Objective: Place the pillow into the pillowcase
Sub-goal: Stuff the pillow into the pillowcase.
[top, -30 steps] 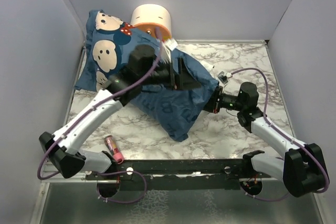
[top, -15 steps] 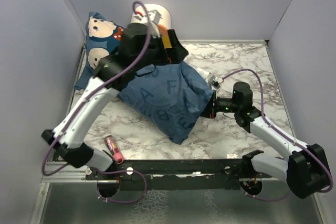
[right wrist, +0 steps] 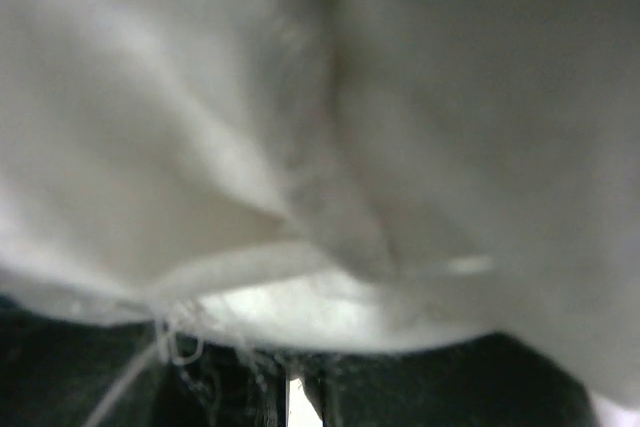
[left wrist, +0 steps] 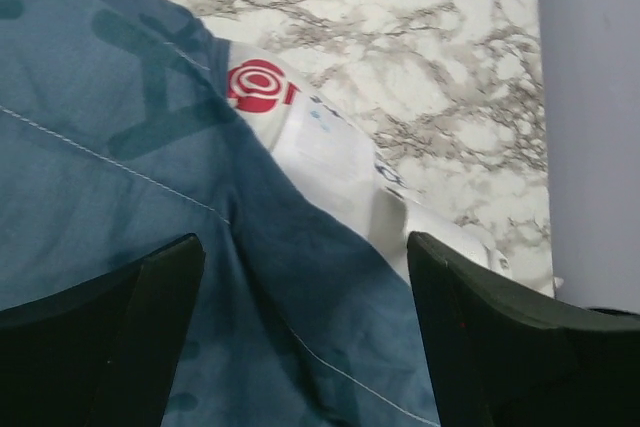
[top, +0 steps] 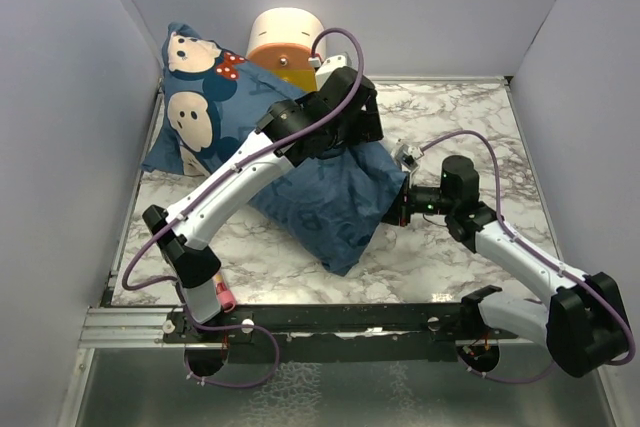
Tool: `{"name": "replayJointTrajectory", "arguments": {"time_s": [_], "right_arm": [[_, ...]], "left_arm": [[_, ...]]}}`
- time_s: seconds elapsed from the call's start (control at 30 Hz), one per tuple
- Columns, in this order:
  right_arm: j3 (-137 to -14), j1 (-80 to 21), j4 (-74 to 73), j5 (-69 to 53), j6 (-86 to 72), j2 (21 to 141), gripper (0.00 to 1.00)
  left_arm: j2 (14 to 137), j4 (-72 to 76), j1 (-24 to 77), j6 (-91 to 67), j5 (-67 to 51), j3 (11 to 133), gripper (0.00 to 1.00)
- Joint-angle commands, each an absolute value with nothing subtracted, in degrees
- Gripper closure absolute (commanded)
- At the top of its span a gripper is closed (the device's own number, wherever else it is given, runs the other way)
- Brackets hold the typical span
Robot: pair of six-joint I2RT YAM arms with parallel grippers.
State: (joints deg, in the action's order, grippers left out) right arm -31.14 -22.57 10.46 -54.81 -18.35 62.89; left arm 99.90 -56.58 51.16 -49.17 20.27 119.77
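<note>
The blue pillowcase point(top: 300, 197) lies slanted across the marble table, its mouse-face end point(top: 195, 77) propped in the back left corner. In the left wrist view the pillowcase point(left wrist: 150, 207) covers most of the pillow; the pillow's white end point(left wrist: 330, 147), with a red printed label, pokes out past the blue hem. My left gripper point(left wrist: 300, 347) hangs open just above that hem, holding nothing; in the top view the left gripper point(top: 362, 129) is over the case's right end. My right gripper point(top: 398, 205) is shut on the pillow's white fabric point(right wrist: 320, 147) at the case's right edge.
A cream-and-orange cylinder point(top: 287, 42) stands at the back behind the pillowcase. A small pink tube point(top: 218, 287) lies near the left arm's base. Grey walls close in the table on three sides, and a black rail point(top: 340, 319) runs along the front edge.
My left arm has turned and shifted a little toward the back, over the pillowcase's open end, jaws open. The right gripper has held its grip in place.
</note>
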Motion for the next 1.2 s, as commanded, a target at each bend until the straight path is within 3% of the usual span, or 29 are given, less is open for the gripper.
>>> {"name": "replayJointTrajectory", "arguments": {"time_s": [0.0,0.13,0.23,0.33,0.47,0.57,0.7,0.77,0.9,1.07,1.17], "right_arm": [[-32.47,-24.11,5.52,-53.65,-17.47,64.73,0.94],[-33.34,-24.51,3.78,-53.09,-16.14,64.30,0.94],[-34.00,-24.66,3.74,-53.09,-15.90,63.87,0.94],[-35.60,-24.70,3.91,-52.76,-15.68,63.95,0.94],[-41.42,-24.70,4.33,-48.74,-14.66,66.87,0.94],[-54.11,-24.63,3.90,-42.34,-12.96,73.58,0.95],[-73.27,-24.61,6.86,-35.64,-14.09,81.82,0.95],[-77.72,-24.61,10.43,-34.01,-14.14,82.53,0.95],[-75.02,-24.61,10.90,-36.07,-9.36,79.46,0.95],[-57.15,-24.61,2.10,-45.05,-2.89,72.56,0.94],[-45.37,-24.78,-3.55,-46.87,-2.57,69.84,0.93]], "left_arm": [[100.88,-59.10,50.98,-50.38,26.96,118.20,0.26],[100.40,-53.37,50.81,-45.26,26.38,119.30,0.57],[100.42,-49.14,50.35,-40.42,24.15,120.69,0.61],[98.19,-43.06,48.60,-36.66,18.93,119.28,0.99],[91.04,-25.47,44.50,-31.90,6.77,114.29,1.00],[89.53,-11.71,41.90,-32.53,-4.55,116.77,1.00],[93.04,-8.34,41.65,-32.60,-17.05,130.59,1.00],[91.63,-9.03,41.61,-32.40,-20.97,131.58,1.00],[77.20,-8.18,41.57,-30.92,-19.73,110.56,1.00],[55.94,-10.79,41.49,-40.24,-13.15,73.65,1.00],[47.37,-16.05,41.56,-47.13,-14.99,58.44,1.00]]}}
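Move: The pillowcase rim to be gripped runs between the left gripper's open fingers, about 2 cm ahead and 2 cm below. The pillow's white end bulges just past it, roughly 7 cm ahead, 3 cm to the right and 8 cm down; the case's near corner hangs some 20 cm back, 5 cm left and 30 cm below. From the right gripper, still pinching white pillow cloth, the rim is about 12 cm ahead, 7 cm left and 15 cm higher. Shut the left fingers on the pillowcase rim with a slight dip and push forward, keeping the right gripper's pinch on the pillow. Then heave both hands up fast, nearly 20 cm, the right also about 15 cm forward, tipping the left fingers up some 35 degrees. Finally swing both back and down, the left also out to its left, hauling the rim with it. ##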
